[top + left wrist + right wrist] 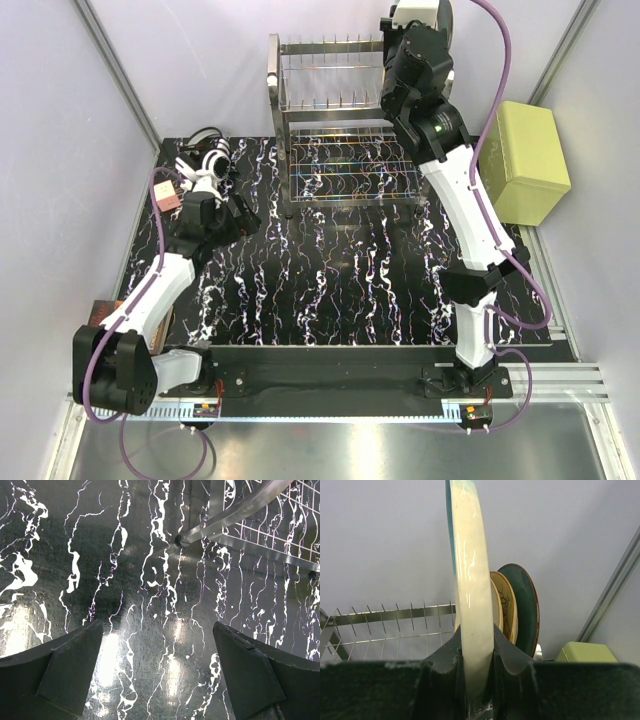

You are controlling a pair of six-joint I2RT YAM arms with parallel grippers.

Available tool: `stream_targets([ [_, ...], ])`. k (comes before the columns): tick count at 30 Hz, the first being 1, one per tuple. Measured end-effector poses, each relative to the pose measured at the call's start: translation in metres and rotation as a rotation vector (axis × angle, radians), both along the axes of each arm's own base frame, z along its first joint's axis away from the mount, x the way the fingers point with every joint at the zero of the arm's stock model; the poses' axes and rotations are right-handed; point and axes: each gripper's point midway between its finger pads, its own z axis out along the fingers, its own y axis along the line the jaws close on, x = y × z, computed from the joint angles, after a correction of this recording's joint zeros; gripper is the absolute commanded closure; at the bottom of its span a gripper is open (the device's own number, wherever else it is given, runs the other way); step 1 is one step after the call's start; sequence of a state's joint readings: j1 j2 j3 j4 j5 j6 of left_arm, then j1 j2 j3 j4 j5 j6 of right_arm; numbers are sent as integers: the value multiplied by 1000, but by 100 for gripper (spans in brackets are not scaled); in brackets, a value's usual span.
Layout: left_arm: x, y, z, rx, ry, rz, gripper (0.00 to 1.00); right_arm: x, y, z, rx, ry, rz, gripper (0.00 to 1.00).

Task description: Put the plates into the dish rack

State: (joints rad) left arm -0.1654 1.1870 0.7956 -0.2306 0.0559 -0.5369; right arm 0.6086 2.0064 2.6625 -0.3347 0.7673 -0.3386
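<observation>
My right gripper (476,645) is shut on the lower rim of a cream plate (470,580) with a pale blue-green edge, held upright and edge-on. Just behind it stand an orange-peach plate (507,609) with dark branch marks and a glossy teal plate (525,605), both upright, their bottoms hidden by my fingers. The dish rack (330,110) stands at the back of the table, and its top tier of prongs (395,625) shows to the left of the held plate. The right arm (415,70) reaches to the rack's upper right end. My left gripper (162,670) hangs open over the bare marbled tabletop.
An olive-green box (525,160) sits right of the rack. A rack foot (178,540) and the lower shelf (270,525) lie ahead of the left gripper. A black and white device (205,160) lies at the table's back left. Grey walls close in on both sides.
</observation>
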Motion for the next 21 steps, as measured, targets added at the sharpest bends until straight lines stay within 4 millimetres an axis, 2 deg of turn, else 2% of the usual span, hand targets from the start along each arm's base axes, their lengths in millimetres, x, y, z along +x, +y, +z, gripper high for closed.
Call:
stream_targets([
  [7, 1, -1, -5, -7, 12, 5, 2, 18, 15, -25, -15, 46, 16, 100],
  [13, -2, -2, -10, -28, 26, 11, 2, 34, 31, -56, -50, 117, 45, 100],
  [21, -3, -3, -11, -46, 27, 12, 2, 40, 38, -67, -52, 137, 65, 100],
])
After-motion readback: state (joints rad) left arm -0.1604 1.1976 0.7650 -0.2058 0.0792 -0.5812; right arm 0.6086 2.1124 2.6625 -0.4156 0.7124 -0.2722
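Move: The right hand already holds the blue-and-cream plate upright. The open rack slot lies about 10 cm ahead of this hand, 3 cm to its left and 12 cm below. The bird plate stands some 13 cm ahead and 4 cm to the right of the hand, the dark green plate 13 cm ahead and 9 cm to the right, both with middles a little below it. From the left hand, the slot is about 22 cm ahead, 29 cm to the right and 30 cm above. Fingers keep their pinch on the near rim of the upright plate as the right hand sinks towards the upper tier, about 6.5 cm down, going roughly 4 cm forward and 4 cm left on the way, to the open side of the bird plate. The wrist tips down a little under 10 degrees and the descent eases almost to a stop. ##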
